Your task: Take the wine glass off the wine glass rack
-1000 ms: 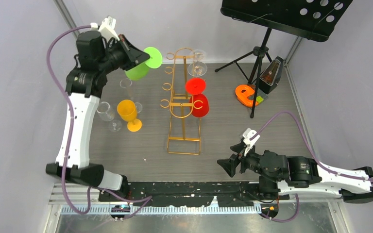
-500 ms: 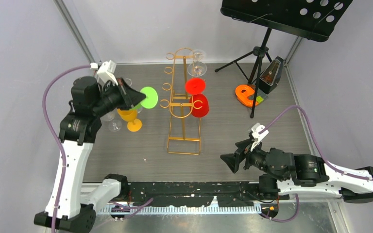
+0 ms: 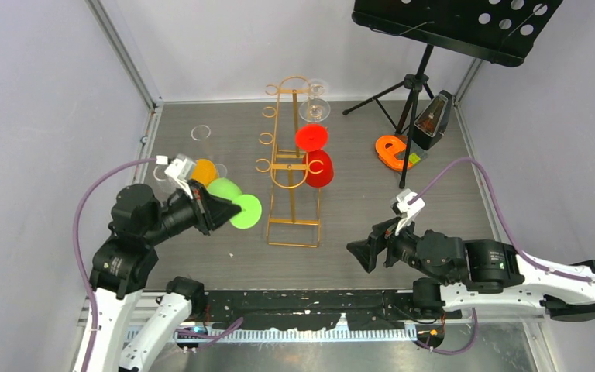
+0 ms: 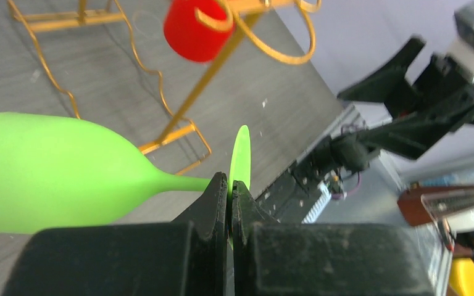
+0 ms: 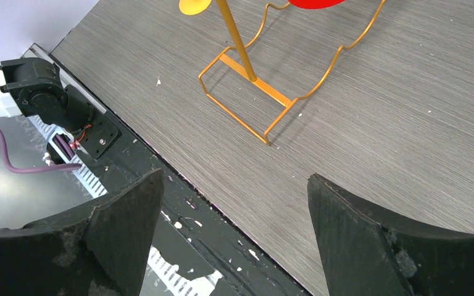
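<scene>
The gold wire wine glass rack [image 3: 290, 167] stands mid-table, with a red wine glass [image 3: 318, 169] and a clear one [image 3: 315, 108] hanging on its right side. My left gripper [image 3: 231, 211] is shut on the flat foot of a green wine glass [image 3: 221, 188], held sideways in the air left of the rack. In the left wrist view the green wine glass [image 4: 49, 172] lies to the left, its foot pinched edge-on in the gripper [image 4: 229, 184]. My right gripper [image 3: 359, 256] is open and empty near the front edge; in its wrist view, the gripper [image 5: 234, 182] faces the rack's base [image 5: 253, 92].
An orange wine glass [image 3: 204, 170] and clear glasses [image 3: 200, 132] stand at the left. A black music stand [image 3: 426, 70], a metronome [image 3: 432, 118] and an orange object [image 3: 393, 151] fill the back right. The black front rail [image 5: 179, 216] lies under the right gripper.
My left arm has pulled back from the far left corner toward the front, carrying the green wine glass with it. The right gripper has opened a little wider and shifted slightly.
</scene>
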Controlling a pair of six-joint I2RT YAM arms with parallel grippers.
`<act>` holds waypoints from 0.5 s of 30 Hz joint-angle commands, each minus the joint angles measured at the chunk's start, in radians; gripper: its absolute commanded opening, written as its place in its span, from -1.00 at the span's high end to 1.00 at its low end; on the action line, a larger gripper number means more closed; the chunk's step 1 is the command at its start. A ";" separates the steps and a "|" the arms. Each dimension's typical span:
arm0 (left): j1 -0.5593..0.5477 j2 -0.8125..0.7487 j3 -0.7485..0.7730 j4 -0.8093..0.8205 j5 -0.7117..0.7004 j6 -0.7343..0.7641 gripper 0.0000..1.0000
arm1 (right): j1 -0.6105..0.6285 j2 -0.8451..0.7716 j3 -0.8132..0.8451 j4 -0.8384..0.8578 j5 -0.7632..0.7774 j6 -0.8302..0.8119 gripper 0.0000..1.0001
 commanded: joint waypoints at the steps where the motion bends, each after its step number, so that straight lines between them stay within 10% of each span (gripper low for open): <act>1: -0.081 -0.042 -0.095 0.029 0.048 0.029 1.00 | -0.002 0.048 0.067 0.001 0.002 0.033 -0.85; 15: -0.763 0.004 -0.186 0.109 -0.402 0.075 1.00 | -0.067 0.167 0.091 0.019 -0.118 0.095 -0.85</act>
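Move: The left hand already pinches the green wine glass at the foot end of its stem, the glass's middle about 5 cm ahead, 3 cm left and 3 cm below. It's bound for the open right gripper, some 28 cm right, 5 cm nearer the base and 8 cm lower. The rack's nearest hooks lie roughly 14 cm ahead, 11 cm right, 5 cm below. From the right hand, the green glass is about 10 cm ahead, 31 cm left and 5 cm above. Keeping its pinch on the green wine glass, the left hand carries it back about 8 cm, down some 7 cm and 5 cm to the right, away from the rack and towards the right gripper, sinking fastest at first and levelling off while the wrist swings clockwise by roughly 25 degrees. The right hand, empty and wide open, edges about 2 cm left to meet it, tipping only slightly. ##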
